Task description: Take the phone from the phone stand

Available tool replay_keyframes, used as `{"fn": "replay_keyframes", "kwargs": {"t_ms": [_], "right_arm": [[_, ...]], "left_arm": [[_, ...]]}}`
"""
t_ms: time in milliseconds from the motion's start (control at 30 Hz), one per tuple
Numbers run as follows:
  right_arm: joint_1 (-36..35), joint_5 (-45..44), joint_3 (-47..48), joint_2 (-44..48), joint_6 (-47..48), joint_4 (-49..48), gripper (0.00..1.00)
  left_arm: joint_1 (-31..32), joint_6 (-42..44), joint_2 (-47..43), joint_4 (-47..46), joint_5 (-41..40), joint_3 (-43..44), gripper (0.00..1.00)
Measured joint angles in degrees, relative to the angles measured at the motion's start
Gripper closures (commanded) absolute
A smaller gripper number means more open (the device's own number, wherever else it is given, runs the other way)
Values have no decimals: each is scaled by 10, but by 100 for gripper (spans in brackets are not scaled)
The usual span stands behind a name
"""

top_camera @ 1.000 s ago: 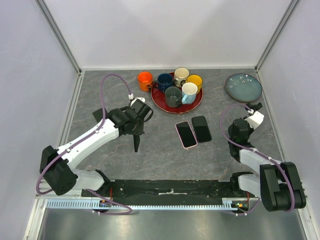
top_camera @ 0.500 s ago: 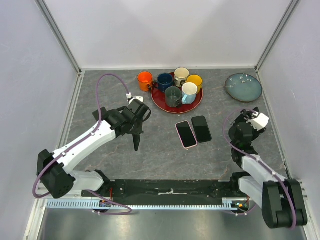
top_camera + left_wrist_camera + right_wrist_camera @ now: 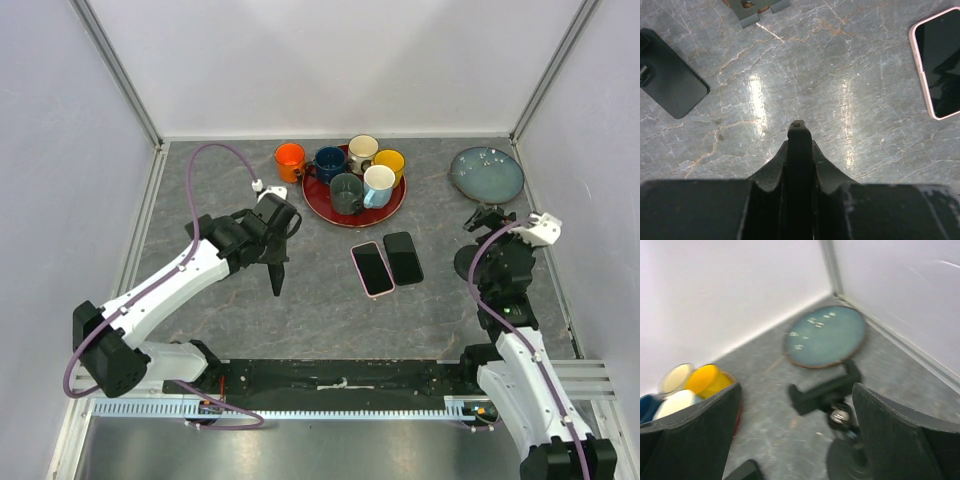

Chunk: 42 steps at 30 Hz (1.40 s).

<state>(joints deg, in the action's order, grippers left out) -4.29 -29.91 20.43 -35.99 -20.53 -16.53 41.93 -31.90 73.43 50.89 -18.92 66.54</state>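
Note:
A pink-cased phone [image 3: 372, 268] and a black phone [image 3: 403, 257] lie flat side by side on the table. The pink one also shows in the left wrist view [image 3: 938, 62]. The black phone stand [image 3: 826, 388] has a round base and an empty clamp. It stands near the right side [image 3: 487, 215]. My right gripper [image 3: 797, 440] is open, and the stand is just beyond its fingertips [image 3: 506, 224]. My left gripper [image 3: 799, 128] is shut and empty. It points down at bare table to the left of the phones [image 3: 277, 283].
A red tray [image 3: 325, 209] holds several mugs at the back, with an orange mug [image 3: 289, 157] beside it. A blue-grey plate [image 3: 487, 174] sits back right and shows in the right wrist view [image 3: 826, 336]. A flat black plate [image 3: 671, 85] lies left of my left gripper.
My right arm has swung right and risen, so its wrist now stands further from the phones. My left gripper has shifted slightly right and stayed shut.

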Motion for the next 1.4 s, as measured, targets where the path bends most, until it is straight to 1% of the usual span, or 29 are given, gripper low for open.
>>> {"fn": "replay_keyframes", "kwargs": {"t_ms": [133,200,300,367,400,467,633,767,900,1033,1200,1300,1333,1400], "right_arm": [[-16,105,42,1,6,2,2],[-47,153,43,1,7,-8,2],[-143,198,40,-10,19,-25,2],[-215,203,32,-29,34,-43,2],[-264,205,26,-44,43,-59,2],[-333,200,16,-79,58,-86,2],[-514,141,5,-208,111,-159,2],[-614,89,15,-297,153,-213,2],[-683,27,50,-379,205,-265,3],[-731,-27,103,-459,254,-328,5],[-775,-131,161,-573,339,-419,11],[-785,-193,195,-638,393,-467,20],[-785,-217,209,-661,417,-486,24],[-785,-251,227,-692,455,-516,28]], "left_arm": [[-1,0,-3,-2,2,12,98],[-1,0,-7,-5,10,15,98],[-4,-6,-11,-13,20,15,98],[-6,-13,-14,-24,31,15,98],[-8,-16,-16,-30,36,15,98],[-10,-24,-19,-43,44,14,98],[-14,-45,-26,-79,63,3,98],[-14,-61,-26,-94,77,-13,98],[-14,-71,-28,-105,91,-27,98],[-14,-78,-29,-111,104,-31,98],[-14,-85,-39,-122,118,-39,98],[-14,-88,-44,-125,123,-44,98],[-14,-89,-47,-125,126,-46,98],[-14,-90,-52,-126,130,-51,98]]}}
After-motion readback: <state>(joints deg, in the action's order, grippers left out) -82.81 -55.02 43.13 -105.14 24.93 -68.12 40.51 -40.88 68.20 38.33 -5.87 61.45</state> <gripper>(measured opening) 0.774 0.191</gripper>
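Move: Held in the left hand, the phone has its middle about 5 cm below that hand point and 2 cm ahead; from the right hand it lies some 52 cm to the left, 4 cm back and 11 cm lower. The round stand is about 13 cm below the right hand, 3 cm ahead and 4 cm right. From the left hand, the pink phone lies roughly 8 cm ahead, 24 cm right and 17 cm down, the grey stand 17 cm ahead, 5 cm left and 13 cm down. Leaving the round stand, the right hand sweeps about 45 cm left to the held phone, first rising a little, then sinking and drawing back, while turning counter-clockwise and rolling left side down; its wide-open fingers come around the phone's free end and start to close. The left hand keeps its grip, shifts about 5 cm right, and tilts left side down to swing that end towards the right hand. ##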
